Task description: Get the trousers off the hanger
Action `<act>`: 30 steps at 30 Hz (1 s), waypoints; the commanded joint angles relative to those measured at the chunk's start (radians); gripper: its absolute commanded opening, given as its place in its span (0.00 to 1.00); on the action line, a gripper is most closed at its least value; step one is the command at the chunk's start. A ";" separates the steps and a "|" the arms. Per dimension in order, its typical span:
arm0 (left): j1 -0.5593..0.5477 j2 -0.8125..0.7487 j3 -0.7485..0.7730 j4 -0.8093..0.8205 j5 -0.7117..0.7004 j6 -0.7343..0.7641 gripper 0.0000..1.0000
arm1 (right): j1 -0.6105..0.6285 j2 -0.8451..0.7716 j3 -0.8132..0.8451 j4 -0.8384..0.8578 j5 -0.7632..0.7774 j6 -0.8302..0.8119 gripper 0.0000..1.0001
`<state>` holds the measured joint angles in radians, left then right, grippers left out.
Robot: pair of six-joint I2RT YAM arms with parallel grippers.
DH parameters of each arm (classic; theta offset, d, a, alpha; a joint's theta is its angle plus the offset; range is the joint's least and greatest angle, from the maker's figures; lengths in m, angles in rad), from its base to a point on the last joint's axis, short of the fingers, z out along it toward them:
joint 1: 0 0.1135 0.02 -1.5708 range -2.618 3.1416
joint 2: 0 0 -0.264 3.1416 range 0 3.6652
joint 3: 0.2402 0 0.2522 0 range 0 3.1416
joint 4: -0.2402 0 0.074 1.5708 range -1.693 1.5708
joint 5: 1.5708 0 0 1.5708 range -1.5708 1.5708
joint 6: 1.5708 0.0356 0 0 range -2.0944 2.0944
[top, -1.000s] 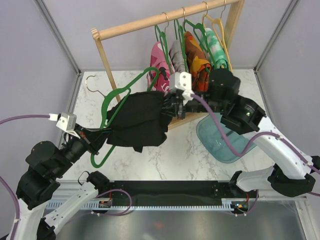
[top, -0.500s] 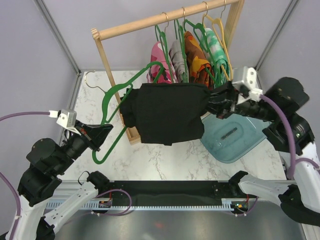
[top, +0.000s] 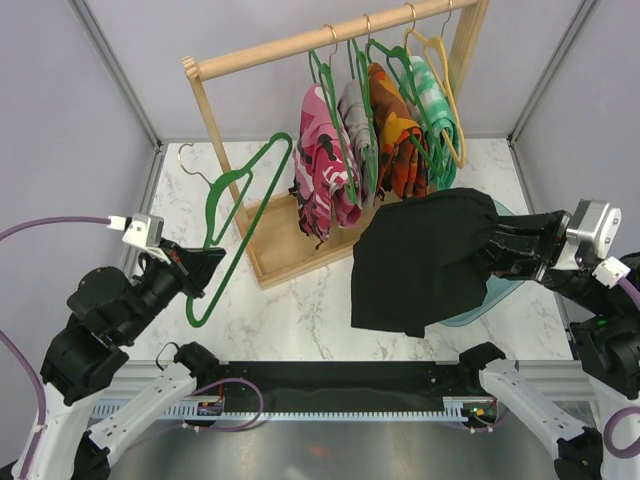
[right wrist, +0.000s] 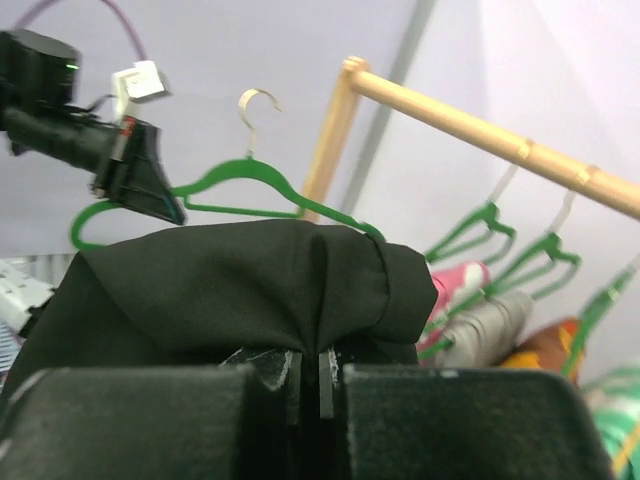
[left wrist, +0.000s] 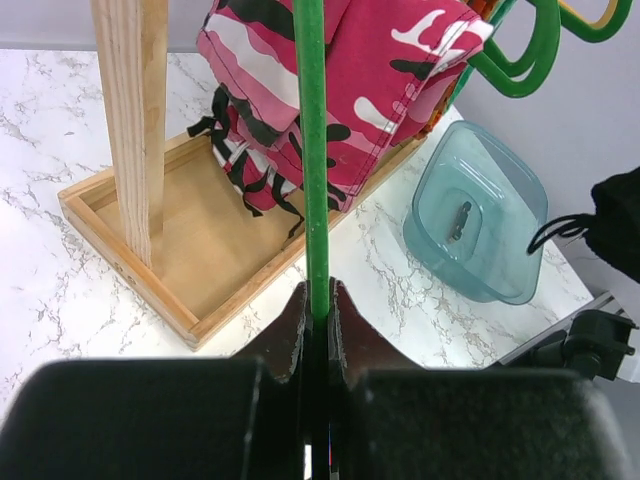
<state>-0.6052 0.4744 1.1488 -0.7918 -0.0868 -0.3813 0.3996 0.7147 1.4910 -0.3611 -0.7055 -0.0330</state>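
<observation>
My right gripper (top: 497, 252) (right wrist: 309, 352) is shut on the plain black trousers (top: 420, 262) (right wrist: 230, 290), which hang in the air free of any hanger, over the right side of the table. My left gripper (top: 207, 262) (left wrist: 318, 300) is shut on the bare green hanger (top: 235, 215) (left wrist: 312, 150), held up at the left with its metal hook pointing to the back. On the wooden rail (top: 330, 33) hang more trousers on hangers: pink camouflage (top: 322, 160) (left wrist: 330, 80), grey (top: 356, 120), orange-patterned (top: 398, 130) and green-white (top: 432, 95).
The rack's wooden base tray (top: 280, 255) (left wrist: 180, 240) lies on the marble table (top: 300, 310). A teal plastic tub (top: 480, 300) (left wrist: 480, 215) sits at the right, partly under the black trousers. Grey walls close in the back and sides.
The right gripper has pulled the black trousers rightward, clean off the green hanger, out over the teal tub. The left gripper has kept hold of the hanger, which is now bare.
</observation>
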 commanded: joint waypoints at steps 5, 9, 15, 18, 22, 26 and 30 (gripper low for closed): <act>0.001 0.024 0.035 0.040 -0.001 0.032 0.02 | -0.134 -0.155 -0.158 -0.014 0.419 0.119 0.00; 0.001 0.033 0.040 0.046 0.002 0.042 0.02 | -0.192 -0.240 -0.256 -0.059 0.670 0.159 0.00; 0.001 0.046 0.049 0.055 0.007 0.048 0.02 | -0.237 -0.305 -0.368 -0.107 0.974 0.235 0.00; 0.001 0.050 0.048 0.062 0.009 0.045 0.02 | -0.248 -0.331 -0.434 -0.124 1.056 0.277 0.00; 0.001 0.059 0.052 0.071 0.013 0.047 0.02 | -0.252 -0.337 -0.506 -0.130 1.133 0.309 0.00; 0.001 0.075 0.066 0.077 0.016 0.053 0.02 | -0.249 -0.327 -0.589 -0.128 1.189 0.343 0.00; 0.001 0.089 0.072 0.086 0.021 0.059 0.02 | -0.249 -0.287 -0.641 -0.128 1.190 0.357 0.00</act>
<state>-0.6052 0.5472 1.1812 -0.7815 -0.0765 -0.3630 0.1505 0.3977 0.8661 -0.5507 0.4313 0.2852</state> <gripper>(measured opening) 0.067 0.040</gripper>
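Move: My right hand already holds the black trousers, high up; the blue bin they go to lies about 19 cm ahead, 16 to the right and some 50 below it. The wooden tray stands roughly 30 cm ahead, 18 to the left, 52 below, and the green checked cloth about 45 ahead, 4 right and 27 below. From my left hand, the bin is about 15 cm ahead, 63 right and 32 below. I carry the trousers down and over towards the bin with my right hand: first mostly right and forward while sinking, then almost straight down, about 23 cm lower and 20 to the right overall, with 10 forward. Meanwhile the wrist swings clockwise some 75 degrees and tips down, from pointing left to pointing forward, fingers still shut on the cloth. My left hand keeps its pinch on the empty green hanger, barely drifting. ##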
